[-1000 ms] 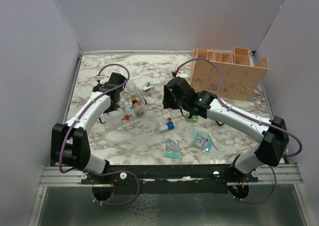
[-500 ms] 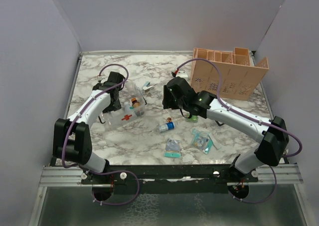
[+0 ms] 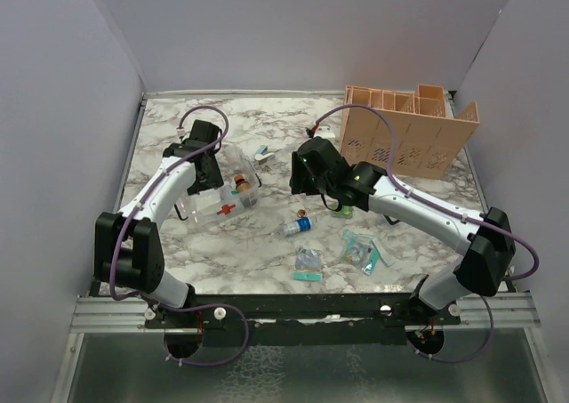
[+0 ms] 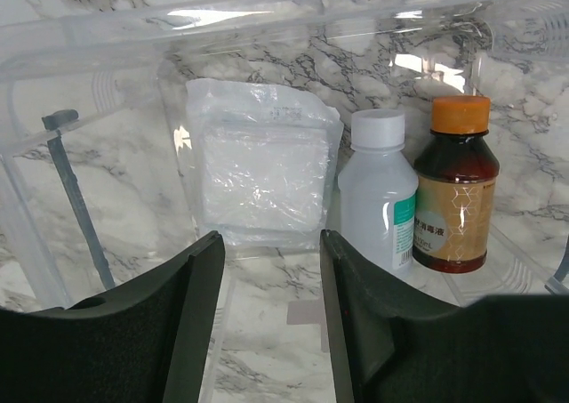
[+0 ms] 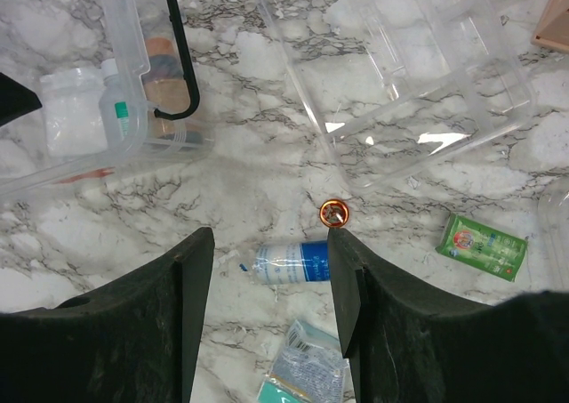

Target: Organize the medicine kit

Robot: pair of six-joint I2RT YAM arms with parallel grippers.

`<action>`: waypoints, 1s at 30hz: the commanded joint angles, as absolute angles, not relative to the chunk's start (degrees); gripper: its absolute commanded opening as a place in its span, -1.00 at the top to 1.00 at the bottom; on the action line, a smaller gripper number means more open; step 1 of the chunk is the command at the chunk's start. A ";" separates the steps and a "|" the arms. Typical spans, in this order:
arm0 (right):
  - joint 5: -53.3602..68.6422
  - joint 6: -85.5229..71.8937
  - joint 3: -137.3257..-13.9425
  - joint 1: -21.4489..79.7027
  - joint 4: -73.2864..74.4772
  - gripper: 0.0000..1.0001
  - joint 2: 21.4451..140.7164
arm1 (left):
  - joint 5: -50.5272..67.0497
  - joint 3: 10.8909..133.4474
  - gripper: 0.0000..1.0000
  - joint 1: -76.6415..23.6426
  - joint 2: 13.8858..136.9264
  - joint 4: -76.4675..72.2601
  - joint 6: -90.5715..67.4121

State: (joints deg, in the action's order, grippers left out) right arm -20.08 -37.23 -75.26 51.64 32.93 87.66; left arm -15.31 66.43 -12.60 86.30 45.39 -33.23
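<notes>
The medicine kit (image 3: 203,209), a small clear box with a red cross and a black handle (image 5: 180,61), lies open at the left of the table. Inside it I see a white gauze packet (image 4: 258,172), a white bottle (image 4: 378,203) and a brown bottle with an orange cap (image 4: 454,194), standing against the clear wall (image 4: 267,12). My left gripper (image 4: 271,243) hovers at the kit's near side, open, nothing between its fingers. My right gripper (image 5: 267,243) hangs open above a blue-and-white roll (image 5: 292,262) and a small round red-and-gold item (image 5: 334,213).
A clear divided tray (image 5: 391,74) lies right of the kit. A green box (image 5: 480,243), several plastic packets (image 3: 360,250) and a teal packet (image 3: 307,277) are scattered at the front. The peach slotted organizer (image 3: 409,136) stands at the back right.
My left gripper has opened from shut and drawn back slightly from the kit's contents. The right arm and loose items have not moved.
</notes>
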 commanded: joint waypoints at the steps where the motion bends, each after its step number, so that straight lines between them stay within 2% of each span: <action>1: -20.86 -37.79 -75.19 51.42 32.16 -0.08 86.72 | -13.52 67.43 0.00 -11.74 85.81 43.73 -32.44; 9: -21.55 -37.97 -74.49 51.41 32.28 -0.08 86.37 | -15.25 63.44 0.29 -11.51 87.35 38.13 -33.40; 16: -21.48 -38.14 -74.00 51.37 32.51 -0.08 86.30 | -22.48 62.87 0.58 -11.51 93.11 33.98 -36.24; 30: -23.39 -38.58 -73.10 51.37 33.73 -0.08 84.84 | -25.00 56.45 0.77 -11.51 96.39 31.15 -40.65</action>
State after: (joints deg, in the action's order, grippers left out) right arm -20.95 -37.87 -73.73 51.64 33.19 86.76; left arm -22.06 58.41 -11.75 96.44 31.33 -37.58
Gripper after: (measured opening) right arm 0.540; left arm 0.123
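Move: The white flat packet already lies loose in the clear box, some 9 cm below the left gripper, about 2 cm ahead and 1 cm to the left. To the packet's right, on their sides in the same box, lie the white bottle, roughly 4 cm ahead of the gripper and 5 cm right, and the brown bottle, 5 cm ahead and 9 cm right. From the right gripper the packet is about 26 cm left, 5 cm ahead and 17 cm below. Bring the left gripper a little forward over the white packet, closing its half-open fingers as you go until they are nearly shut. Then sink about 8 cm into the clear box, easing some 2 cm to the left, so that the fingertips come down just inside the far wall, close onto the packet. ##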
